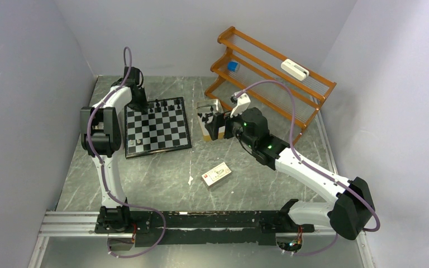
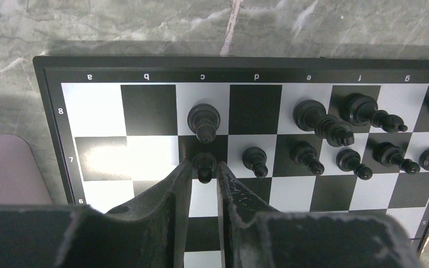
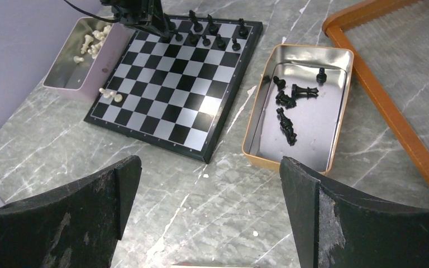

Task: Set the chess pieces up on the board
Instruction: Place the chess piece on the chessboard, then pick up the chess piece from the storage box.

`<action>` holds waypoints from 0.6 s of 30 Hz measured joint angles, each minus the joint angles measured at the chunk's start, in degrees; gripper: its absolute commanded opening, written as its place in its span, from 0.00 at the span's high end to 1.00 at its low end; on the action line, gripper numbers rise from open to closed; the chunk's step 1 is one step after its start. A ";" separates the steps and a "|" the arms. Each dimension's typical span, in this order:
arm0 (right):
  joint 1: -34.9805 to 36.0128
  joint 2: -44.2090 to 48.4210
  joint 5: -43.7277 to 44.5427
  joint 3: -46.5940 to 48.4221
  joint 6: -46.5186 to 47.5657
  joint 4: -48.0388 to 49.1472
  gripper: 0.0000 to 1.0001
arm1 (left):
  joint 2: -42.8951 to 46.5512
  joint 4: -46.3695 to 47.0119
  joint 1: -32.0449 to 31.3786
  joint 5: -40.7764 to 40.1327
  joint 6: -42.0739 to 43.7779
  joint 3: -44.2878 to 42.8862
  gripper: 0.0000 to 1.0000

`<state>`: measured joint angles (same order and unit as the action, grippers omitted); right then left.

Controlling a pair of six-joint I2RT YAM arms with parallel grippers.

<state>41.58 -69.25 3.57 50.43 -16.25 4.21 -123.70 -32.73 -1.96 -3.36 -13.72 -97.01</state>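
The board (image 2: 148,109) lies under my left gripper (image 2: 205,163), with several black chess pieces (image 2: 335,125) along its two back rows. A black pawn (image 2: 204,167) stands on the dark square c7, and the narrow jaws sit against its base on both sides. In the top view the left gripper (image 1: 139,100) is at the board's (image 1: 157,131) far left corner. My right gripper (image 3: 209,167) hovers wide open over bare table, holding nothing, beside the tin in the top view (image 1: 215,125). A few white pieces (image 3: 111,95) stand at the board's (image 3: 162,84) near left edge.
An orange-walled tin (image 3: 273,162) to the right of the board holds several black pieces (image 3: 287,103). A pink box (image 3: 84,89) with white pieces (image 3: 92,44) sits left of the board. A small card box (image 1: 216,174) lies mid-table. A wooden rack (image 1: 273,78) stands at the back right.
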 measured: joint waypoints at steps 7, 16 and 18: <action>0.00 0.00 1.88 0.02 -0.57 -2.29 0.00 | 0.52 -0.96 0.00 -0.02 0.00 -0.50 0.61; 0.00 -1.92 1.16 0.31 -1.57 -1.99 0.05 | 12.35 -1.92 0.00 1.44 -0.52 1.11 0.51; 0.00 -3.65 1.09 0.87 -1.57 -1.68 0.08 | 17.68 -0.90 0.00 2.86 -0.66 4.00 0.36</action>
<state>41.58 -72.90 4.67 51.31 -17.82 2.52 -106.02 -33.63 -1.96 -0.49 -14.37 -93.01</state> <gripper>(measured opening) 0.959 0.482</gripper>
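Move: The pawn just stood on c7 is right between the left fingertips, its middle about 1 cm below the hand point. The piece on c8 stands some 3 cm farther out from it, the d7 pawn about 3 cm to its right; the loose black pieces in the tray lie about 28 cm right of the left hand and 2 cm back. From the right hand those black pieces are some 18 cm ahead, 4 cm left, 22 cm down. Straight up off the c7 pawn the left hand lifts, slowly at first, then quickly, about 12 cm in all, easing back some 2 cm near the end as its fingers open further and swing forward-up by roughly 15 degrees. The right hand, empty and wide open, sinks about 2.5 cm and tips slightly down. ##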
